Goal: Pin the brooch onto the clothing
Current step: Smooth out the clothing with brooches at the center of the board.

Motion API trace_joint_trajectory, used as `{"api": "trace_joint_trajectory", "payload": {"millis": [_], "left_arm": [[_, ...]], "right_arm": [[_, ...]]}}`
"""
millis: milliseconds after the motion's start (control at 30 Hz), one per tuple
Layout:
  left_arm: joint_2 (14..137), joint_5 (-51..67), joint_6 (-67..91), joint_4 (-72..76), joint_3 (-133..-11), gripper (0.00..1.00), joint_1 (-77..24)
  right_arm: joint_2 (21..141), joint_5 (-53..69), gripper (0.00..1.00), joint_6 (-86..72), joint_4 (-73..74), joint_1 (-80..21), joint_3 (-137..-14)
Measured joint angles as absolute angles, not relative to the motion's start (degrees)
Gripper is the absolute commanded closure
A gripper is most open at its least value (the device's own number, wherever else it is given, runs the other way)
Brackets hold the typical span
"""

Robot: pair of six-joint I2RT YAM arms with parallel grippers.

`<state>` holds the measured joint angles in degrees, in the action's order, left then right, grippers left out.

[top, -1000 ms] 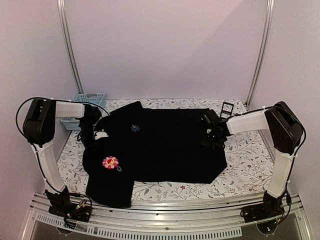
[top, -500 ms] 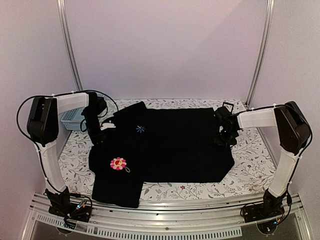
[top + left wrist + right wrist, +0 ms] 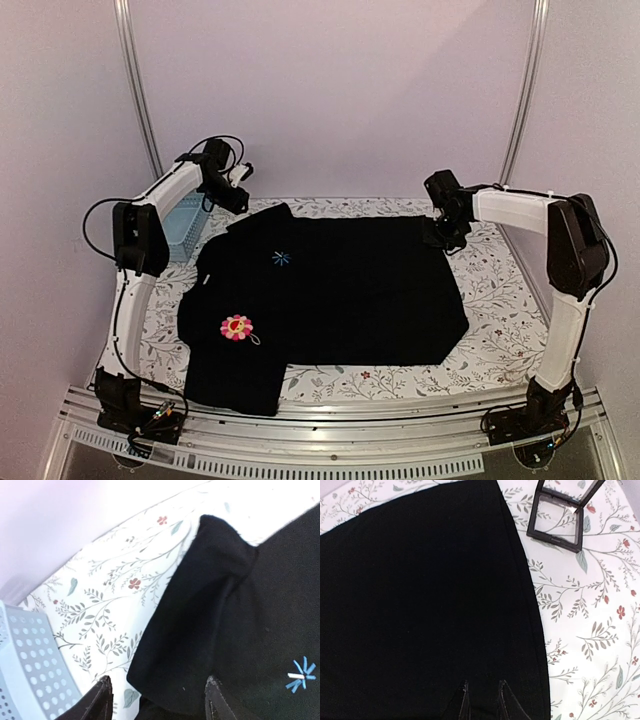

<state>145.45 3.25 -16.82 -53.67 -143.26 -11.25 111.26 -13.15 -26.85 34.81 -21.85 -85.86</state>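
Observation:
The clothing (image 3: 340,290), a black short-sleeved shirt, lies spread flat on the floral table cover. The brooch (image 3: 236,327), a pink flower with a yellowish centre, sits on the shirt's near left part. A small blue star emblem (image 3: 281,258) marks the chest. My left gripper (image 3: 238,192) hangs raised over the far left sleeve (image 3: 215,580), open, with nothing between its fingers (image 3: 102,700). My right gripper (image 3: 440,232) hovers above the shirt's far right edge (image 3: 520,580). Its jaws stand a little apart, with only fabric far below them.
A light-blue perforated basket (image 3: 187,213) stands at the far left, beside the left arm (image 3: 25,675). A small black square stand (image 3: 555,527) lies on the floral cover (image 3: 590,630) just past the shirt's far right corner.
Both arms have risen and pulled back to the far corners, away from the shirt. The left jaws have opened wider. The shirt, shifted right earlier, now lies still with the brooch on it.

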Motion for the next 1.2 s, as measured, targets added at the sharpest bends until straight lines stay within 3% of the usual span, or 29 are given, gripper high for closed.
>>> {"api": "trace_joint_trajectory", "payload": {"millis": [167, 367, 500, 700, 733, 800, 833, 1200], "left_arm": [[151.76, -1.89, -12.64, -45.87, -142.78, 0.48, -10.79], [155.39, -3.49, -9.98, -43.33, -143.15, 0.4, -10.33], [156.86, -2.81, -7.11, -43.53, -143.87, 0.42, -9.65], [157.27, 2.31, -4.32, -45.08, -144.49, 0.61, -8.03], [157.27, 3.11, -3.99, -45.25, -144.49, 0.68, -7.86], [157.27, 5.02, -4.14, -45.82, -144.49, 0.94, -7.57], [157.27, 5.74, -4.14, -46.11, -144.49, 1.0, -7.51], [153.45, 9.69, -6.24, -43.22, -139.15, 1.0, -7.22]], "right_arm": [[114.87, -11.31, 0.83, -26.72, 35.97, -21.85, -85.86], [115.15, -9.26, 0.83, -26.79, 36.49, -21.85, -85.89], [115.15, -8.12, 0.83, -26.98, 36.73, -21.85, -85.89], [115.09, -7.11, 0.83, -26.96, 36.84, -22.02, -85.89], [115.09, -7.09, 0.83, -26.98, 36.84, -22.06, -85.89], [115.09, -7.31, 0.84, -27.2, 37.06, -22.06, -85.89], [115.09, -7.51, 0.84, -27.55, 37.3, -22.06, -85.89], [115.07, -7.73, 0.84, -30.89, 36.71, -22.06, -82.46]]}}
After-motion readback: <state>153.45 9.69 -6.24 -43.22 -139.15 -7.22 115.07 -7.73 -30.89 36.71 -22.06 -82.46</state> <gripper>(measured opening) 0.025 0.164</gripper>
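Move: The clothing's left sleeve tip lies about 10 cm below the left hand, some 3 cm ahead and 2 cm to its left. Around that hand, the basket is about 15 cm to the left and level, and the blue starburst 12 cm back and 14 cm right. From the right hand, the clothing's right edge is about 3 cm back, 4 cm right and 9 cm below; the black frame is some 15 cm ahead and 8 cm right. The left hand drops about 10 cm with open fingers, easing forward and left onto the clothing's sleeve tip while turning some 15 degrees counter-clockwise, then shuts its fingers to pinch the cloth there, slipping slightly back and right, and just starts to rise. Meanwhile the right hand, fingers kept nearly shut, sinks in two stages by about 6 cm and draws back 3 cm over the clothing beside its right edge, its wrist tipping further down; contact can't be seen there. ##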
